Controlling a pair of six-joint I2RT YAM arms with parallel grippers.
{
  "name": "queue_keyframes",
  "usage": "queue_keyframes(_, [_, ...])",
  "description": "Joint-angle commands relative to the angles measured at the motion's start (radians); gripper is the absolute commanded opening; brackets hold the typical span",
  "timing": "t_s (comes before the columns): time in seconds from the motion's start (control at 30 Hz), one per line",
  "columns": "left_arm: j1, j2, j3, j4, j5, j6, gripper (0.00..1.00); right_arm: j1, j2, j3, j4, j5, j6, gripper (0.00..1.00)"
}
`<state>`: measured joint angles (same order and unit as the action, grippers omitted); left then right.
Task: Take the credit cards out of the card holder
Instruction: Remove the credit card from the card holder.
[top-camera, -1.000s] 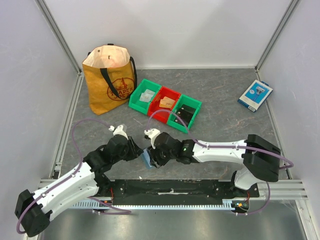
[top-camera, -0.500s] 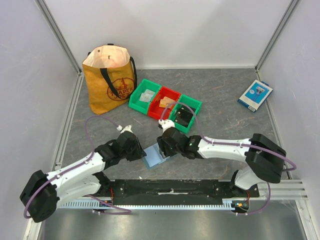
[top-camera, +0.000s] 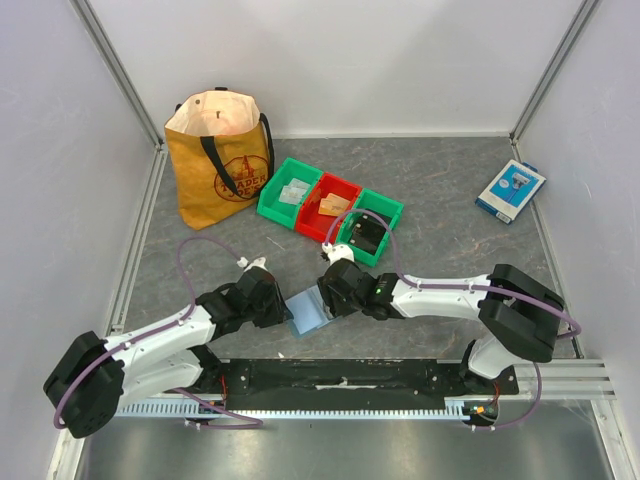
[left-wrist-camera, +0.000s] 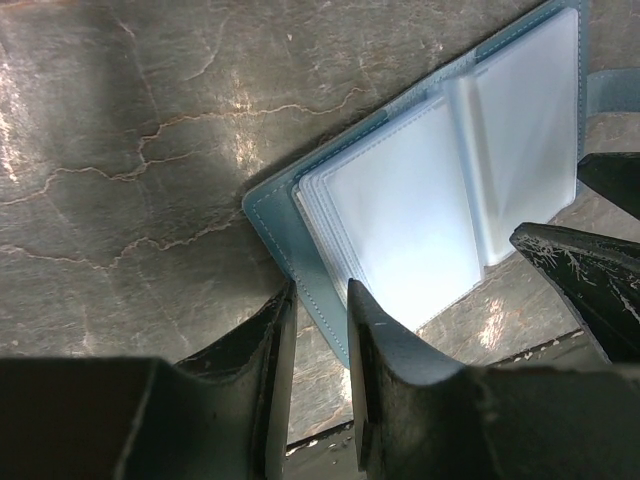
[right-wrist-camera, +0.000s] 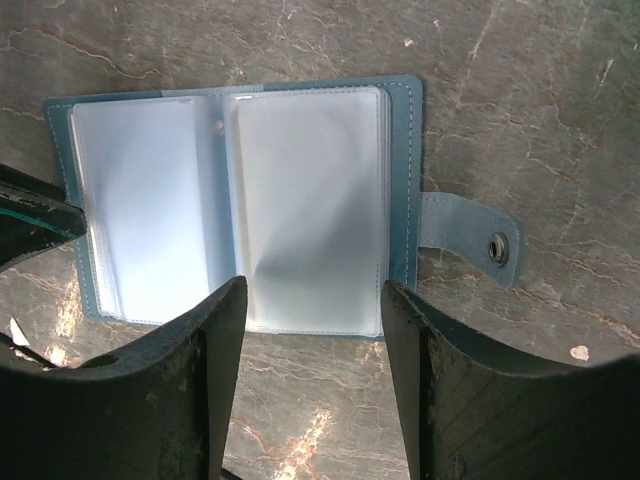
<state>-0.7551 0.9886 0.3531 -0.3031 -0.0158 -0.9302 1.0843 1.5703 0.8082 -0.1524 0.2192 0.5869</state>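
Note:
The dusty-blue card holder (top-camera: 310, 311) lies spread open on the table between my two grippers. Its pale plastic sleeves (right-wrist-camera: 300, 200) face up and its snap tab (right-wrist-camera: 470, 235) sticks out to the side. My left gripper (left-wrist-camera: 318, 295) is slightly open at the holder's left edge (left-wrist-camera: 285, 215), with nothing gripped between its tips. My right gripper (right-wrist-camera: 312, 285) hovers open just short of the holder's right half, with nothing between its fingers. Pale credit cards (top-camera: 293, 193) lie in the left green bin and orange-tan ones (top-camera: 330, 205) in the red bin. No card shows in the sleeves.
A third green bin (top-camera: 372, 228) holds a dark object. A yellow tote bag (top-camera: 220, 160) stands at the back left. A blue-and-white box (top-camera: 510, 190) lies at the far right. The black mounting rail (top-camera: 340, 380) runs along the near edge.
The holder, held up between both grippers a second ago, now lies open on the table. My right gripper has let go, opened wide and drawn back. The left arm has lowered.

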Motion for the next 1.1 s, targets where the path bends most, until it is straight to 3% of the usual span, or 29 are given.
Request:
queue_keyframes(0.0, [-0.004,0.001,-0.008,0.044,0.011,0.016,0.33,0.003,0.013,-0.001,0.008,0.017,0.021,0.64])
queue_keyframes(0.13, [-0.004,0.001,-0.009,0.044,0.011,0.016,0.33,0.005,0.016,0.003,0.011,-0.001,0.016,0.63])
queue_keyframes(0.37, [-0.004,-0.002,-0.013,0.048,0.011,0.014,0.33,0.006,-0.022,0.014,0.011,-0.030,-0.001,0.49])
queue_keyframes(0.63, [-0.004,-0.004,-0.014,0.056,0.036,0.013,0.33,0.025,-0.079,0.045,0.039,-0.099,-0.045,0.42])
queue_keyframes(0.93, [-0.004,-0.083,-0.017,0.016,0.020,-0.016,0.33,0.092,-0.006,0.111,0.065,-0.256,-0.120,0.41])
queue_keyframes(1.07, [-0.004,-0.178,-0.017,-0.042,-0.058,-0.039,0.33,0.123,0.057,0.157,0.036,-0.275,-0.144,0.41])
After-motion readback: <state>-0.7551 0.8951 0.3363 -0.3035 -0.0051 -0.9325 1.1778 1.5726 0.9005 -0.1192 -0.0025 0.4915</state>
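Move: The card holder lies open under both hands, about 1 cm below the fingertips. The middle of its left half is roughly 6 cm to the right hand's left and level with it; the right half is centred some 3 cm ahead of that hand, and the snap strap about 5 cm ahead and 5 cm right. From the left hand, the left half's middle is around 4 cm right and 1 cm ahead. Fingers spread at the near side of the card holder's right half, the right hand draws them partly together, then comes away: about 6 cm left and 5 cm back, rising some 3.5 cm and turning counter-clockwise, towards the left fingers and the left half's outer edge. The left hand stays beside that half, its fingers unchanged, lifting a good centimetre only at the end. ##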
